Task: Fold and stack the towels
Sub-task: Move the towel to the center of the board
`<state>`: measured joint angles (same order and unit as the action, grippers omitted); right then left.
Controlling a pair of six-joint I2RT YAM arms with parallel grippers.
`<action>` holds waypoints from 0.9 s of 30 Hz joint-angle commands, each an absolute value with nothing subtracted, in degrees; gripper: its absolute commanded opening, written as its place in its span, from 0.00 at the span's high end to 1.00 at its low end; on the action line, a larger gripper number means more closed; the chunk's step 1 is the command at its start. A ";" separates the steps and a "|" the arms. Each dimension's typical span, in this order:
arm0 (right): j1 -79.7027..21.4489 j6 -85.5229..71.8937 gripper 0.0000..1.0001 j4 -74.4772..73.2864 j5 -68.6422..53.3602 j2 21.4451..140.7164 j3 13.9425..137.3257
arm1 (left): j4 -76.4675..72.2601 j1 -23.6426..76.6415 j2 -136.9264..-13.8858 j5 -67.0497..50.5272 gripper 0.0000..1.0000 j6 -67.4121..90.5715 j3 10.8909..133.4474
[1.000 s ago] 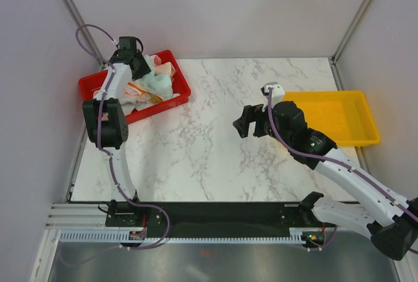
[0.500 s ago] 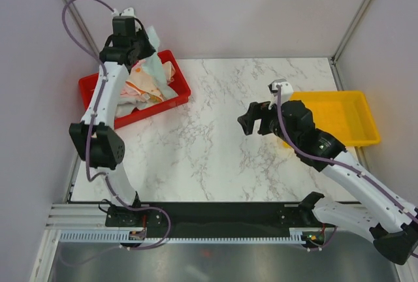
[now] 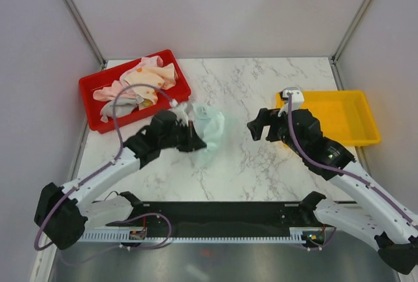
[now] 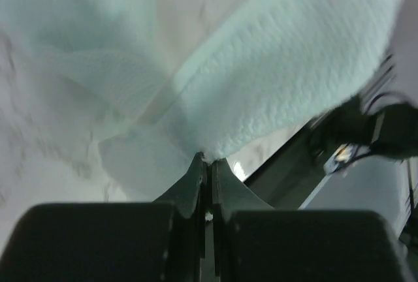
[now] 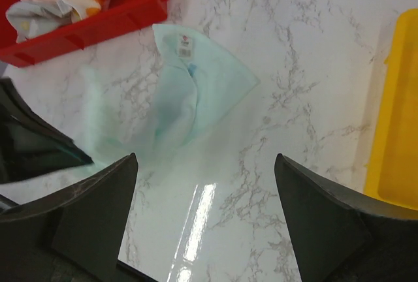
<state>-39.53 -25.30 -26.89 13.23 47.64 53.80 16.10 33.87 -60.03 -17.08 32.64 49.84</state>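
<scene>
A pale mint towel (image 3: 210,130) hangs over the middle of the marble table, with my left gripper (image 3: 189,136) shut on one edge of it. In the left wrist view the fingertips pinch the mint towel (image 4: 287,73) and my left gripper (image 4: 209,159) shows no gap. The right wrist view shows this mint towel (image 5: 189,86) partly draped on the table, a label at its far corner. My right gripper (image 3: 258,128) hovers open just right of it, and between its fingers my right gripper (image 5: 206,161) holds nothing. Several other towels (image 3: 140,79), cream, pink and grey-white, lie bunched in the red tray.
The red tray (image 3: 85,96) stands at the back left of the table. A yellow tray (image 3: 339,115) sits at the right, just behind my right arm. The booth walls close in the table on three sides.
My left gripper shut on the mint towel in the red tray, lifted it, and swung it down to the table's middle. My right gripper drifted slightly right and stayed open.
</scene>
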 commanded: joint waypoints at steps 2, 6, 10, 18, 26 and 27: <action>-39.55 -27.33 0.06 -26.46 7.40 50.88 49.06 | 9.67 41.21 -61.52 -16.79 0.98 41.48 34.03; -39.55 -27.16 0.09 -24.62 4.14 54.14 46.68 | 9.67 42.10 -64.51 -16.79 0.98 41.48 31.64; -39.55 -26.37 0.15 -18.21 0.11 58.17 42.20 | 4.62 42.01 -62.59 -15.13 0.98 43.83 35.94; -39.81 -35.50 0.32 6.92 -12.91 68.63 32.61 | 18.82 36.30 -61.79 -8.77 0.29 37.09 41.14; -42.98 -41.83 0.33 7.39 -11.44 69.62 30.33 | 24.42 34.36 -63.20 -7.47 0.34 39.72 39.20; -43.50 -42.01 0.33 7.12 -8.64 68.04 29.54 | 25.48 34.45 -62.32 -5.99 0.34 39.64 38.59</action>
<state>-41.91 -39.07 4.34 -11.18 70.65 31.16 20.53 34.57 -62.76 -8.78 38.87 40.49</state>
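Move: Dangling from the left hand's shut fingers, the mint towel has its middle about 12 cm ahead, 3 cm to the right and 17 cm below, its far part already on the board. The spot for its held end is roughly 10 cm back, 2 cm left and 18 cm below. The red basket is some 26 cm ahead and 27 cm left. From the right hand, the towel lies about 10 cm ahead, 13 cm left and 22 cm below, and the yellow basket 13 cm ahead and 33 cm right. Swinging down some 17 cm and back about 10, the left hand lays the held near end of the towel on the board, opens wide, then draws off forward and up about 8 cm each way. Meanwhile the empty right hand sinks about 18 cm and goes 10 cm left towards the towel's right edge, tipping its fingers down some 25 degrees and partly narrowing them. ##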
